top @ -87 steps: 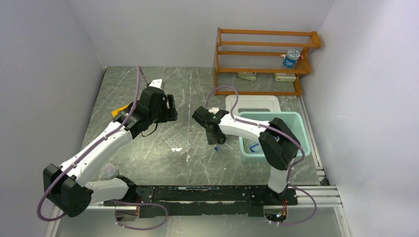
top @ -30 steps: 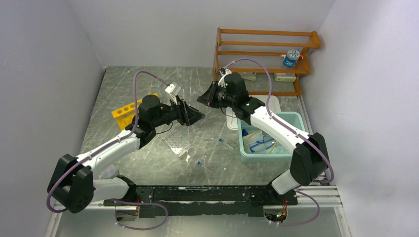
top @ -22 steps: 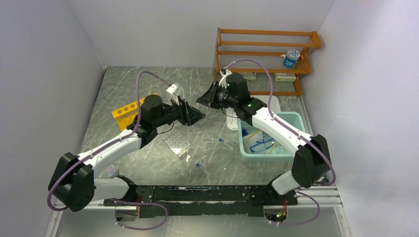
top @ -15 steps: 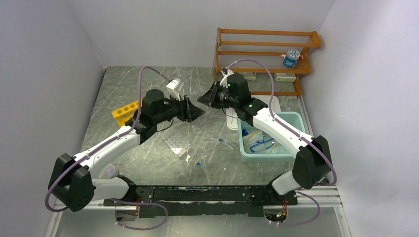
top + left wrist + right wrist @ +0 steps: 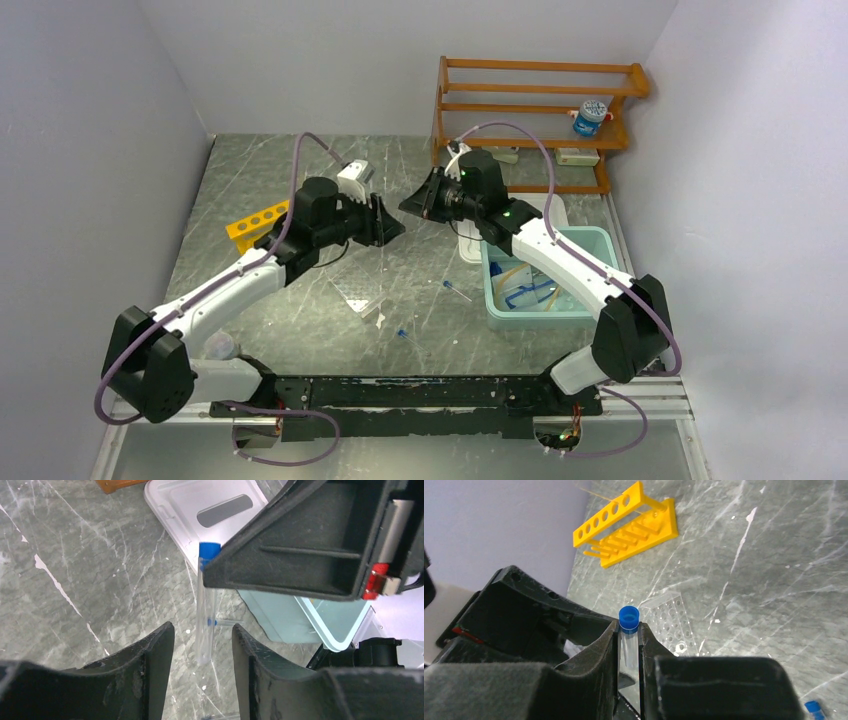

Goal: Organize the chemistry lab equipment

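Observation:
My right gripper (image 5: pixel 628 623) is shut on a clear blue-capped tube (image 5: pixel 628 630), holding it in the air above the table's middle. The tube's lower end (image 5: pixel 206 615) hangs between the fingers of my left gripper (image 5: pixel 202 630), which is open, with a gap on each side of the tube. In the top view the left gripper (image 5: pixel 392 226) and right gripper (image 5: pixel 410 205) meet tip to tip. The yellow holed rack (image 5: pixel 258 220) stands upright at the left. The clear tray (image 5: pixel 358 298) lies flat below the grippers. Two loose blue-capped tubes (image 5: pixel 455 290) (image 5: pixel 405 335) lie on the table.
A pale teal tub (image 5: pixel 608 240) at the right holds blue and tan items; its white lid (image 5: pixel 470 245) lies beside it. The orange shelf (image 5: pixel 530 110) stands at the back right with a pale-capped blue bottle (image 5: pixel 590 117) on it.
My left gripper has moved to the right, toward the right gripper, its jaws narrowing around the tube's lower end. The right gripper has risen with the tube.

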{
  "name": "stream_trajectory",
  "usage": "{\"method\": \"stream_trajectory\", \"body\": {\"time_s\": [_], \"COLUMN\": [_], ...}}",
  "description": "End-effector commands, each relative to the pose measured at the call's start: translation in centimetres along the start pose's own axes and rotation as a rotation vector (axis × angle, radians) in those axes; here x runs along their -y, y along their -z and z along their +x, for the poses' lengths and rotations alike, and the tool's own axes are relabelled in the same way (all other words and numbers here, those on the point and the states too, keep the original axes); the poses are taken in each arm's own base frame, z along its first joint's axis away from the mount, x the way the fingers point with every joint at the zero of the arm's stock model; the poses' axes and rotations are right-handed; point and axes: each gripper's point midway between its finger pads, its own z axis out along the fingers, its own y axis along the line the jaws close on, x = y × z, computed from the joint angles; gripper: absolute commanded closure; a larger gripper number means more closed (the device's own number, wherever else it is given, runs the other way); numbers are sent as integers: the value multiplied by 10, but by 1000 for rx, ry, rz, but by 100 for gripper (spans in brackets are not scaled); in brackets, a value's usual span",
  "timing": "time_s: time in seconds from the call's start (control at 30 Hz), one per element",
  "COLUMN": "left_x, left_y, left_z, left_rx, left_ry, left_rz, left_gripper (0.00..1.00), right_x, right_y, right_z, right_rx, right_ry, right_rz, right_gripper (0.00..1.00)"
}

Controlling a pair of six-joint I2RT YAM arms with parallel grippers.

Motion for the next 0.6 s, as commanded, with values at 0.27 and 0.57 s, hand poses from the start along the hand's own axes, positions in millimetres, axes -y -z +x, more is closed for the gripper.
{"method": "stream_trajectory", "body": {"time_s": [0.27,0.57], "left_x": [18,33], "left_y": [-5,8], "left_z": [-16,-22], "left_rx": [20,79], "left_ry": [-62,-298], "left_rz": [101,207], "left_gripper": [86,95], "right_x": [-16,-9], "right_y": [7,2], "right_z": [4,7], "right_rx": [-55,-158], "right_ry": [-8,-7], "right_rz": [-83,-56], "right_gripper": [82,60]}}
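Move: Between the two grippers hangs the blue-capped test tube, still pinched near its cap by the right fingers, its middle about 4 cm below the right hand point. From the open left hand, the tube's middle is some 2 cm ahead, 2 cm to the right and about 1 cm higher. On the table roughly 20 cm below the left hand, the well plate lies 9 cm left and 4 cm back, and a loose blue-capped tube 12 cm right and 5 cm back. Easing about 1 cm to its right onto the hanging tube, the left hand shuts its fingers from half open and pinches the tube's lower half, turning a little clockwise. The right hand brings the cap end about 1 cm back and slightly left, then, once the left grip is nearly closed, opens to release it; the left hand rises about 1 cm at the end. ##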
